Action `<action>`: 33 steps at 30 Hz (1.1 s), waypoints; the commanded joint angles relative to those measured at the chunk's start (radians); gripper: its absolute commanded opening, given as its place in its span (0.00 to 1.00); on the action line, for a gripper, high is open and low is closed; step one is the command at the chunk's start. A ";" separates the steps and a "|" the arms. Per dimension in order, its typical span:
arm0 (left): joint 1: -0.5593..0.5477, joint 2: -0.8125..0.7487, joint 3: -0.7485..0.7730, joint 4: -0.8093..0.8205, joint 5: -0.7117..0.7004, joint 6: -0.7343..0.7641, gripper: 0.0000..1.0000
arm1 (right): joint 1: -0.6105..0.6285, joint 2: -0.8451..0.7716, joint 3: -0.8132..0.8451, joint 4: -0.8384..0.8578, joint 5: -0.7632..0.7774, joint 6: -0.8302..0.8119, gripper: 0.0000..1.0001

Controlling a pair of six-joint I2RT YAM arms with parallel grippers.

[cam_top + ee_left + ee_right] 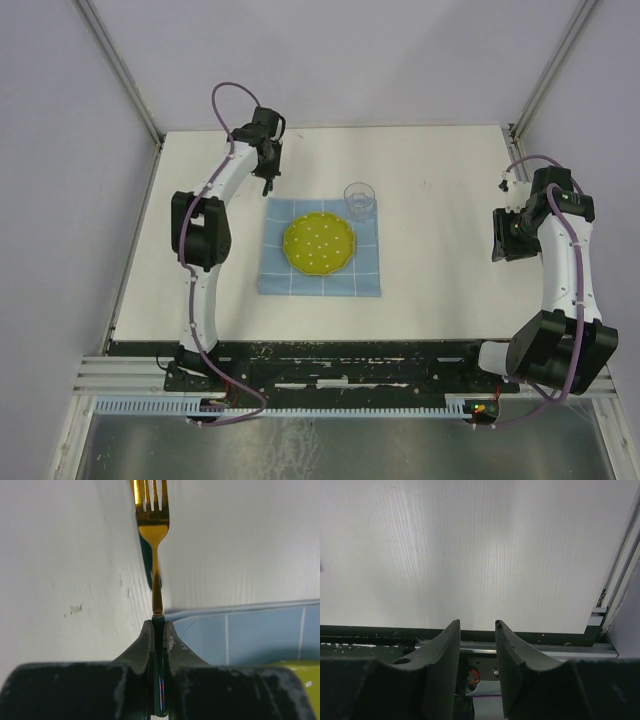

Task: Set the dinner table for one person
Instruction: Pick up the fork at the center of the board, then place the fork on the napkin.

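Note:
A gold fork [152, 525] with a dark green handle is clamped between my left gripper's [159, 626] fingers, tines pointing away over the off-white dinner table [60, 555]. Another utensil lies close beside it. In the top view the left gripper [267, 180] hovers at the far left corner of a light-blue gridded cloth [290, 278]. A yellow plate [319, 244] sits in the middle of the cloth, and a clear glass [360, 198] stands on its far right corner. My right gripper [505, 236] is far to the right, open and empty [477, 625], over bare table [470, 545].
The cloth's corner [250, 630] and the plate's rim [300, 672] show just right of the left fingers. A metal frame post [620, 580] and the black near rail [380, 632] border the table by the right gripper. Walls enclose the table on three sides.

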 commanded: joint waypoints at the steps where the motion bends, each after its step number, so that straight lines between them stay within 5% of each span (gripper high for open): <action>1: -0.020 -0.172 -0.153 -0.044 -0.077 -0.110 0.03 | -0.006 -0.029 0.026 0.020 -0.018 0.005 0.42; 33: -0.218 -0.533 -0.756 0.061 -0.158 -0.354 0.03 | -0.006 -0.076 -0.011 0.015 0.002 -0.001 0.42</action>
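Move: The left hand, already gripping the fork some 8 cm above the table, is bound for the placemat's left strip, about 20 cm back and 1 cm right. The plate lies 21 cm back and 16 cm right, the glass 6 cm back and 29 cm right; the knife is about 7 cm ahead, straight on. That strip lies roughly 67 cm left and 9 cm ahead of the right hand, 14 cm below. The left hand keeps its pinch on the fork and carries it back about 18 cm, to beside the plate. ##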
